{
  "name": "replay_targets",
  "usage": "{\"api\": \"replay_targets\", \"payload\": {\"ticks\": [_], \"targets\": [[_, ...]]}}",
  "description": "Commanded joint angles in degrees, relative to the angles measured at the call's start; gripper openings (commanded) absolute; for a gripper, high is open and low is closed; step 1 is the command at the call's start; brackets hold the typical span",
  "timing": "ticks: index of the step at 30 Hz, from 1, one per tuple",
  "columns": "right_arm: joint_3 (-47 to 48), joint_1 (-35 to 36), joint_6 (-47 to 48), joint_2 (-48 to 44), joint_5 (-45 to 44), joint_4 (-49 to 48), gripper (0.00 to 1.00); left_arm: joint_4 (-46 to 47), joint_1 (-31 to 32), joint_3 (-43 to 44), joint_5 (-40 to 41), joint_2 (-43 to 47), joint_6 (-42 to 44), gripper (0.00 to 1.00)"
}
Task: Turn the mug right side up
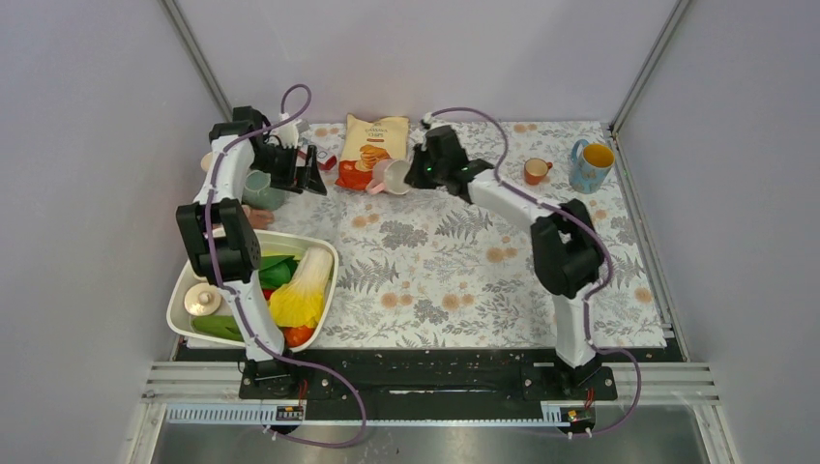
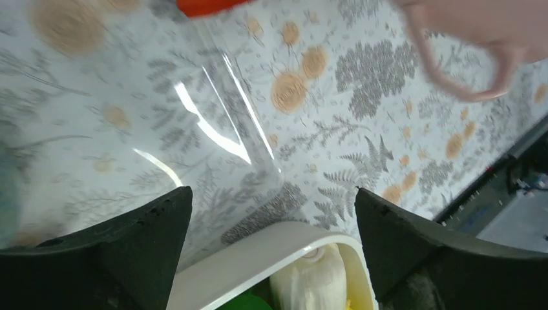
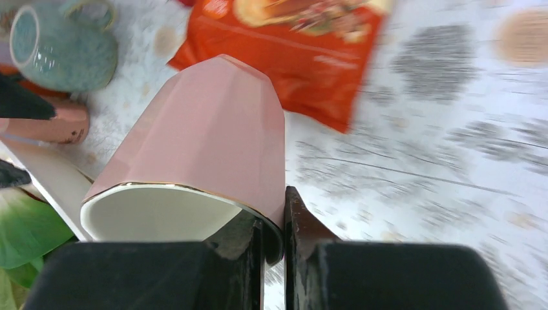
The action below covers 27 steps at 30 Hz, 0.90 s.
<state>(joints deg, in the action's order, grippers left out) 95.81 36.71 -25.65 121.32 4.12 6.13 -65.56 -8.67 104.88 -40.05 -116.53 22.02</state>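
The pink mug (image 1: 391,176) with a gold rim is tipped over at the back of the table, in front of the chips bag. In the right wrist view the mug (image 3: 207,135) has its white mouth turned toward the camera. My right gripper (image 3: 274,216) is shut on the mug's rim, one finger inside the mouth and one against the outer wall. My left gripper (image 1: 314,179) hangs open just left of the mug, holding nothing. In the left wrist view the gripper (image 2: 271,197) has its jaws wide apart over the cloth, and the mug's pink handle (image 2: 462,90) shows at top right.
An orange chips bag (image 1: 372,150) lies behind the mug. A teal mug (image 1: 261,189) and a copper cup (image 3: 45,126) stand at the left. A white tub (image 1: 327,253) of vegetables sits front left. A small orange cup (image 1: 535,171) and a blue mug (image 1: 592,164) stand at back right.
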Motion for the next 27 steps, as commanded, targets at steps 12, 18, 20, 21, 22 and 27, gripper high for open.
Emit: {"api": "replay_targets", "payload": {"ticks": [12, 18, 20, 21, 22, 27], "targets": [[4.8, -27.5, 17.5, -21.0, 0.5, 51.1, 0.0, 8.3, 0.1, 1.3, 11.9, 6.9, -4.1, 0.99], [1.0, -39.8, 19.6, -20.4, -0.6, 55.9, 0.0, 8.3, 0.1, -0.1, 13.1, 6.9, -2.7, 0.99], [-0.1, -42.2, 19.7, -19.3, -1.0, 55.1, 0.0, 8.3, 0.1, -0.5, 12.9, 6.7, -2.8, 0.99], [-0.8, -43.5, 19.4, -18.8, -0.9, 53.9, 0.0, 8.3, 0.1, -0.7, 12.8, 6.7, -2.8, 0.99], [-1.0, -44.6, 19.0, -18.0, -0.5, 52.9, 0.0, 8.3, 0.1, -0.9, 12.7, 6.6, -2.8, 0.99], [4.1, -47.8, 17.7, -11.1, -1.8, 50.8, 0.0, 7.4, 0.1, -1.5, 13.0, 6.7, -1.7, 0.99]]}}
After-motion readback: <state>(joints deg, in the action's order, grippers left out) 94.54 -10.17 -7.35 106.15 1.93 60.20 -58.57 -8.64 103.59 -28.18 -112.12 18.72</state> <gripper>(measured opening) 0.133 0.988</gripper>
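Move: The right gripper already holds the pink mug by its rim. Its goal, the open table on the near side of the orange cup and blue mug, lies about 41 cm to its right, 8 cm back and 11 cm below. The orange cup stands some 36 cm right and 8 cm ahead, the blue mug 50 cm right and 7 cm ahead, the chips bag 10 cm left and 14 cm ahead. The teal mug lies some 12 cm left of the left gripper, 9 cm below. Swing the right gripper fast to the right, about 44 cm, keeping its pinch on the pink mug's rim: arch up some 8 cm, then sink back to the starting height while drawing back about 8 cm. On the way turn the wrist clockwise and tip the fingers nearly straight down. Ease the empty, open left gripper slightly left, towards the teal mug, after a brief rise and fall. ##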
